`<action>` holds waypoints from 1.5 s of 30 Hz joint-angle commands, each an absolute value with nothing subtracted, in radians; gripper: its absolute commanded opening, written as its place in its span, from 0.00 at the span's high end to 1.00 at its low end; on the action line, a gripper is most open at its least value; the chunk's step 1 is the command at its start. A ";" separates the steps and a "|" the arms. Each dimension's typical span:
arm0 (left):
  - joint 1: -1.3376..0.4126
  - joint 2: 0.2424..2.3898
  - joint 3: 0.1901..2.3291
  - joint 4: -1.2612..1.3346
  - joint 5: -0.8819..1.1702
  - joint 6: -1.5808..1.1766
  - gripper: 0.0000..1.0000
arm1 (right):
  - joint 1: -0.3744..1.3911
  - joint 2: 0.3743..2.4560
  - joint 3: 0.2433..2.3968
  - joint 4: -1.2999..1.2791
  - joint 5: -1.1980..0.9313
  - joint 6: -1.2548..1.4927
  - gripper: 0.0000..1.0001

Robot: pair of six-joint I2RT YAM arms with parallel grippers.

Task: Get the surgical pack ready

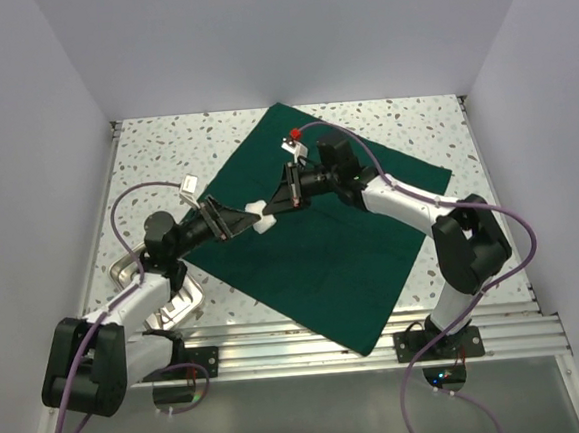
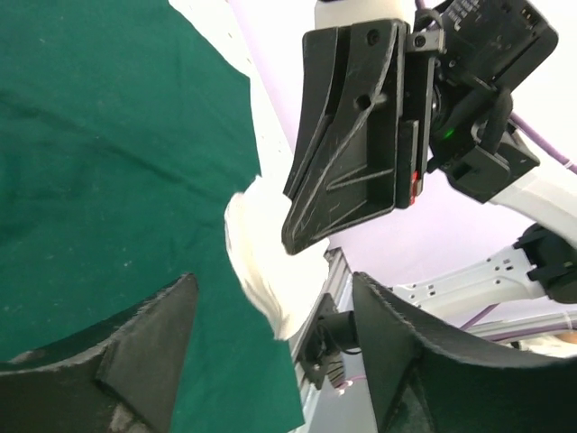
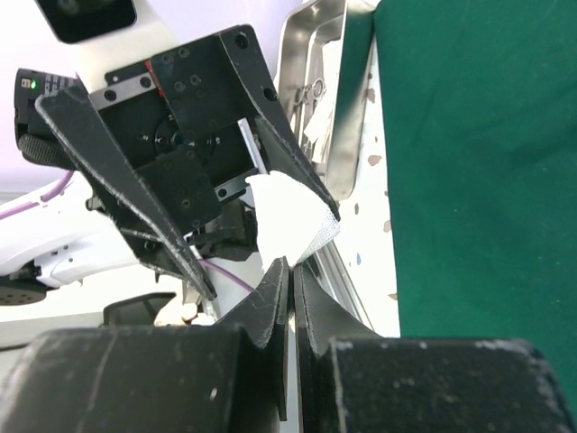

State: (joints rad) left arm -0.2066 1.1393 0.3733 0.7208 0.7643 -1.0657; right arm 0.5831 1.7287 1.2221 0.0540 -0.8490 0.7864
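The surgical pack's dark green drape (image 1: 341,232) lies spread flat as a big square sheet on the speckled table (image 1: 164,156). Above its left half my right gripper (image 1: 274,209) is shut on a small white pad (image 1: 261,219), pinching it at the fingertips. The right wrist view shows the right gripper (image 3: 293,268) with jaws pressed together on the pad (image 3: 287,216). My left gripper (image 1: 250,221) faces it, open, with its fingers to either side of the pad (image 2: 257,262). In the left wrist view the left gripper (image 2: 275,311) stands wide, not touching the pad.
A shiny steel tray (image 1: 171,304) sits off the drape at the near left, partly under my left arm; its rim (image 3: 315,54) shows in the right wrist view. An aluminium rail (image 1: 279,343) runs along the near edge. White walls close in the sides and back.
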 commanded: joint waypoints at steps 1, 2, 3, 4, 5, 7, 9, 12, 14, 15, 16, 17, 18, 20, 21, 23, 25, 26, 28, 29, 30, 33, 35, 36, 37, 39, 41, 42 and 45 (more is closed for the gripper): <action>-0.215 1.147 0.377 0.811 0.775 -1.097 0.30 | 0.597 1.715 1.224 0.101 -0.874 0.795 1.00; -0.216 1.149 0.379 0.808 0.772 -1.100 0.32 | 0.597 1.715 1.226 0.101 -0.876 0.796 1.00; -0.216 1.150 0.380 0.807 0.772 -1.101 0.33 | 0.600 1.715 1.226 0.103 -0.876 0.795 1.00; -0.216 1.152 0.383 0.805 0.773 -1.101 0.36 | 0.603 1.713 1.226 0.101 -0.874 0.796 1.00; -0.216 1.152 0.385 0.801 0.769 -1.101 0.37 | 0.604 1.713 1.226 0.106 -0.874 0.799 1.00; -0.218 1.150 0.393 0.787 0.762 -1.101 0.41 | 0.611 1.715 1.223 0.113 -0.873 0.802 1.00; -0.219 1.150 0.399 0.764 0.762 -1.101 0.46 | 0.612 1.715 1.224 0.117 -0.868 0.802 1.00; -0.219 1.118 0.434 0.645 0.746 -1.066 0.86 | 0.623 1.715 1.229 0.120 -0.861 0.804 1.00; -0.219 1.100 0.472 0.433 0.698 -0.978 1.00 | 0.624 1.717 1.241 0.089 -0.833 0.786 0.84; -0.219 1.079 0.509 0.370 0.681 -0.947 1.00 | 0.626 1.715 1.247 0.068 -0.824 0.770 0.79; -0.218 1.065 0.521 0.318 0.663 -0.890 1.00 | 0.626 1.715 1.253 0.016 -0.812 0.734 0.74; -0.218 1.049 0.541 0.149 0.582 -0.859 1.00 | 0.626 1.703 1.270 -0.023 -0.789 0.710 0.57; -0.215 1.030 0.589 0.056 0.539 -0.829 1.00 | 0.626 1.692 1.279 -0.069 -0.728 0.686 0.47; -0.210 1.026 0.649 -0.239 0.397 -0.743 1.00 | 0.626 1.665 1.281 -0.167 -0.664 0.631 0.23; -0.206 1.026 0.694 -0.318 0.356 -0.726 1.00 | 0.629 1.629 1.273 -0.199 -0.640 0.620 0.18; -0.195 1.022 0.744 -0.548 0.196 -0.696 1.00 | 0.640 1.592 1.241 -0.222 -0.586 0.588 0.11; -0.183 0.997 0.797 -0.677 0.076 -0.718 1.00 | 0.656 1.537 1.185 -0.235 -0.565 0.575 0.10; -0.172 0.983 0.814 -0.796 0.017 -0.732 1.00 | 0.664 1.513 1.157 -0.223 -0.568 0.578 0.10; -0.135 0.945 0.856 -0.892 -0.095 -0.759 1.00 | 0.683 1.453 1.093 -0.196 -0.575 0.577 0.09; -0.123 0.934 0.867 -0.969 -0.163 -0.761 1.00 | 0.686 1.439 1.074 -0.190 -0.597 0.578 0.09; -0.104 0.927 0.870 -1.004 -0.195 -0.756 1.00 | 0.689 1.428 1.060 -0.180 -0.609 0.580 0.09; -0.002 0.914 0.827 -1.069 -0.192 -0.730 1.00 | 0.706 1.379 1.025 -0.163 -0.632 0.578 0.09; -0.002 0.893 0.802 -1.066 -0.151 -0.758 1.00 | 0.718 1.359 1.019 -0.153 -0.643 0.580 0.08; -0.002 0.885 0.776 -1.062 -0.153 -0.759 1.00 | 0.724 1.359 1.019 -0.138 -0.650 0.583 0.08; -0.002 0.891 0.767 -1.083 -0.181 -0.767 1.00 | 0.724 1.361 1.019 -0.130 -0.661 0.592 0.08; -0.002 0.925 0.740 -1.071 -0.232 -0.750 1.00 | 0.726 1.362 1.017 -0.120 -0.681 0.595 0.08; 0.023 0.951 0.724 -1.011 -0.189 -0.744 1.00 | 0.730 1.361 1.006 -0.109 -0.680 0.597 0.08; 0.023 0.954 0.718 -0.997 -0.180 -0.752 1.00 | 0.732 1.361 1.003 -0.106 -0.678 0.595 0.08; 0.025 0.988 0.701 -0.942 -0.169 -0.770 1.00 | 0.738 1.365 1.003 -0.101 -0.678 0.592 0.08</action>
State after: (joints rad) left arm 0.0139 0.9657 0.7105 -1.0023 -0.1635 -0.7658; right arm 0.7288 1.3914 1.0058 -0.1497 -0.6502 0.6014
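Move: The gauze pinched in the right gripper hangs between the left gripper's open fingers, about 2 cm right of the left hand point and 1 cm ahead, at its height. From the right hand point the gauze's middle is some 3 cm left, 1 cm back and 1 cm lower. The tray's middle lies roughly 23 cm left of the left hand, 8 cm back and 17 cm below. Shut the left fingers on the gauze while the right still holds it and edges in 1 cm, then open the right wide and draw it back some 10 cm, slightly right. Keep the gauze pinched and swing the left gripper about 20 cm left, after a slight forward start, then back and 12 cm down towards the tray, turning its fingers from sideways to steeply down. ##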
